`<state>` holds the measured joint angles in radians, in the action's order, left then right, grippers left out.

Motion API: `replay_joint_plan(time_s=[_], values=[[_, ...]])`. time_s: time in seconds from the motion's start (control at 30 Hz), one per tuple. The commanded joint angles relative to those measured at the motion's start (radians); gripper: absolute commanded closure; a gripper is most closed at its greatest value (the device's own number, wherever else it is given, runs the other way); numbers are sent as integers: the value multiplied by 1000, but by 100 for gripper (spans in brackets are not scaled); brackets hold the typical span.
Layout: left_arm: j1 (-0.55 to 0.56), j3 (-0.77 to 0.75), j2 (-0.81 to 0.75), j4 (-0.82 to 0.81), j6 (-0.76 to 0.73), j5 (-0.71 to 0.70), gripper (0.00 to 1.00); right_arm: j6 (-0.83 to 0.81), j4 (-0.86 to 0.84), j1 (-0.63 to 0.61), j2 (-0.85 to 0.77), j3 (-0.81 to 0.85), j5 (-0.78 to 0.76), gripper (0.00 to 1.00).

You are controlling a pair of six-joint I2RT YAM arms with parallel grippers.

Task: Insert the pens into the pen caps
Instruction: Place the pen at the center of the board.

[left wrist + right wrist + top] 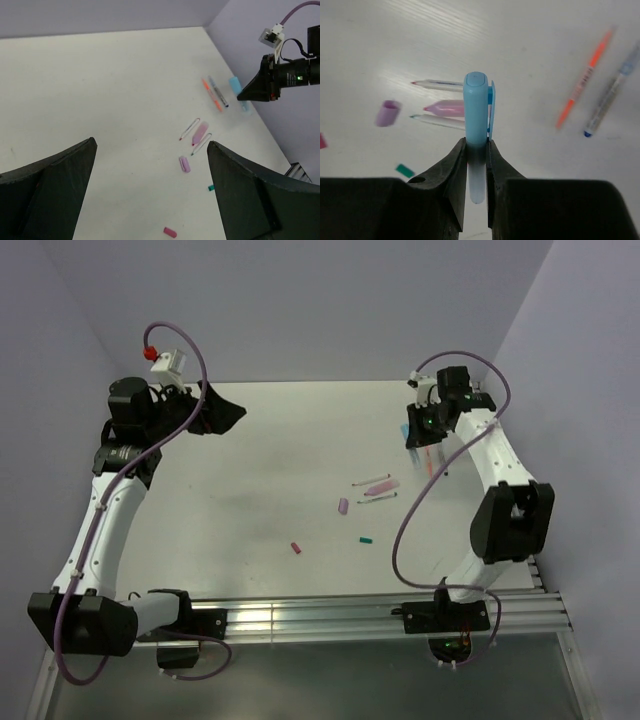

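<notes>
My right gripper (477, 150) is shut on a light blue pen (477, 115) with a clipped light blue cap and a pale barrel, held above the table; the left wrist view also shows this pen (235, 86). Below it lie a pink pen (445, 106) and two whitish pens (437, 85), (437, 121). An orange pen (583, 80) and a blue-grey pen (610, 95) lie to the right. Loose pen caps lie apart: lilac (387, 113), teal (405, 170) and pink-red (170, 232). My left gripper (150, 190) hangs open and empty at the far left (225, 412).
Purple cables loop over both arms. The table's back edge meets the lilac walls; an aluminium rail (330, 620) runs along the near edge. The right gripper (418, 435) hovers at the far right, close to the right wall.
</notes>
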<state>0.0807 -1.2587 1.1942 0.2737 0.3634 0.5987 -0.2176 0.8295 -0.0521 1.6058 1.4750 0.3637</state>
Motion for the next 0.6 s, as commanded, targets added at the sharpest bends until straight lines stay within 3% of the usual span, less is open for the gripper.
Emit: replay_joint_plan(time_s=[0.0,0.27,0.57], values=[[1,30,-13,19,-14,-68,1,-62,63,41,107,80,-181,100],[-1,67,-7,-1,26,-20,1,-37,72,44,374,251,-244,100],[-1,47,15,9,34,-17,0,17,66,75,503,309,-278,100]])
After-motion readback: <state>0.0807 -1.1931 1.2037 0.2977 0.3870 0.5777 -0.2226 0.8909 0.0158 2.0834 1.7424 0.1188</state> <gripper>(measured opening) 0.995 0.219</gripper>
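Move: The right hand holds the capped blue highlighter; the free spot for it lies about 7 cm ahead, 7 cm to the right and 17 cm below. The orange pen is some 4 cm ahead and 11 cm to the right, the blue pen 4 cm ahead and 15 cm to the right. The pink highlighter lies about 5 cm back and 4 cm to the left. From the left hand the spot is roughly 10 cm ahead, 57 cm to the right and 34 cm below. Still pinching the blue highlighter, the right hand sinks about 11 cm towards the free board just left of the orange pen, going some 7 cm right and 6 cm forward as well and slowing towards the end. Its wrist tips some 20 degrees, so the fingers point more steeply down; they keep their hold. The empty left hand, wide open, settles nearly 4 cm lower and stops. ##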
